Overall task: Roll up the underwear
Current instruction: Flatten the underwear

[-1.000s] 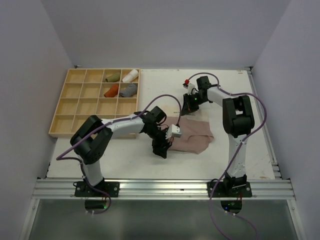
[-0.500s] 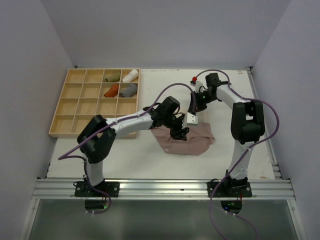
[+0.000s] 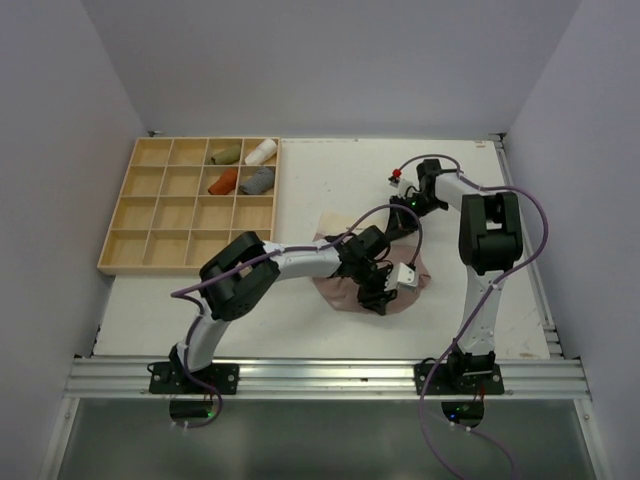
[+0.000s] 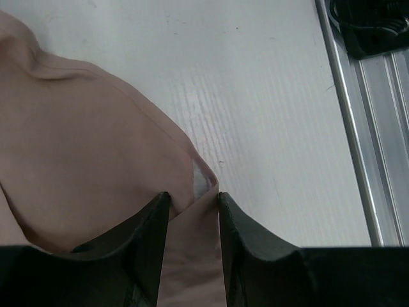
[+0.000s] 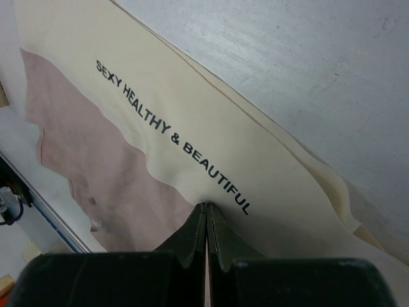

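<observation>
The pale beige-pink underwear (image 3: 338, 290) lies mostly spread out on the white table right of centre. My left gripper (image 3: 378, 298) reaches across it to its near right part. In the left wrist view its jaws (image 4: 190, 197) stand narrow, with a raised fold of the pink cloth (image 4: 83, 166) filling the gap between them. My right gripper (image 3: 404, 213) is at the garment's far right edge. In the right wrist view it (image 5: 206, 206) is shut on the cream waistband (image 5: 192, 109) just below its printed lettering, pink fabric (image 5: 83, 147) to the left.
A wooden compartment tray (image 3: 150, 215) sits at the far left, holding several rolled cloths, one of them rust-orange (image 3: 222, 182). A metal rail (image 3: 320, 378) runs along the near table edge. The left arm's cable loops over the garment.
My left gripper has swung from the garment's left end across to its near right part, and its jaws have narrowed onto a fold. The right gripper has shifted right. The cloth is spread a little wider.
</observation>
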Tool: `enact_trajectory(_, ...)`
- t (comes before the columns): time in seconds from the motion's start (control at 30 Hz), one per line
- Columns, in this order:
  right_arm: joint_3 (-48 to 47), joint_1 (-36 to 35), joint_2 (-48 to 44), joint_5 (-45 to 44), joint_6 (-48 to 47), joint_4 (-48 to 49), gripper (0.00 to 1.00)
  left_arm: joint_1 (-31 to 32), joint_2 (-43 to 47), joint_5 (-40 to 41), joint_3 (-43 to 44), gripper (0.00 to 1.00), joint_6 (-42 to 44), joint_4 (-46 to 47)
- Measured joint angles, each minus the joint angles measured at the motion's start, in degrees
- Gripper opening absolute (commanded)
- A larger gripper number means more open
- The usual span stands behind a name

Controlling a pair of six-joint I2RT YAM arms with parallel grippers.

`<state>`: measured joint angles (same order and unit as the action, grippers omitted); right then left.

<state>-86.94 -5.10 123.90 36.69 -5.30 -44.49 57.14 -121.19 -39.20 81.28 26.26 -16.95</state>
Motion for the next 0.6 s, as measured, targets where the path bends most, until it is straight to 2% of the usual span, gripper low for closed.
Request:
enact_trajectory(0.07, -0.72, -0.02, 0.55, 0.11, 0.07, -0.66, 0.03, 0.46, -0.42, -0.61, 0.92, 0.47, 2.08, -1.51)
enact_trajectory(0.17, -1.25, -0.02, 0.85, 0.61, -0.04, -1.25, 0.11, 1.6, -0.24, -1.44, 0.92, 0.59, 4.24, -2.64)
enact_trajectory(0.37, 0.74, 0.33, -2.27, 3.82, -1.9, -1.11, 0.27, 1.49, 5.2, -0.98, -4.02, 0.68, 0.0, -0.59)
enact_trajectory(0.4, 1.11, 0.59, -3.98, 4.13, -2.29, -1.75, 0.38, 0.66, 6.95, -0.96, -4.72, 0.69, -1.97, 0.31)
enact_trajectory(0.53, 1.64, 3.89, -14.36, 5.05, -5.68, -4.46, 0.46, -5.53, 14.47, 0.61, -4.63, 0.76, -8.57, 5.57)
enact_trajectory(0.6, 3.56, 6.56, -21.27, 4.26, -8.44, -4.92, 0.6, -9.16, 16.72, 1.9, -2.71, 0.78, -9.79, 6.73)
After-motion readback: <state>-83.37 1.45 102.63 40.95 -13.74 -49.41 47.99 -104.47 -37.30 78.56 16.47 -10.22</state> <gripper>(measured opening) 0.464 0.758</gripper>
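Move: The underwear's middle lies about 9 cm ahead of the left hand, 1 cm to its left and a couple of cm lower; the cream waistband is some 17 cm ahead and 1 cm left. From the right hand, the underwear's middle is about 10 cm back and 8 cm left, the waistband 3 cm back and 8 cm left. The wooden tray's middle sits roughly 24 cm ahead and 45 cm left of the left hand. Left hand drags underwear's near edge back some 2.5 cm; both open, rising 12 cm, left also forward. ##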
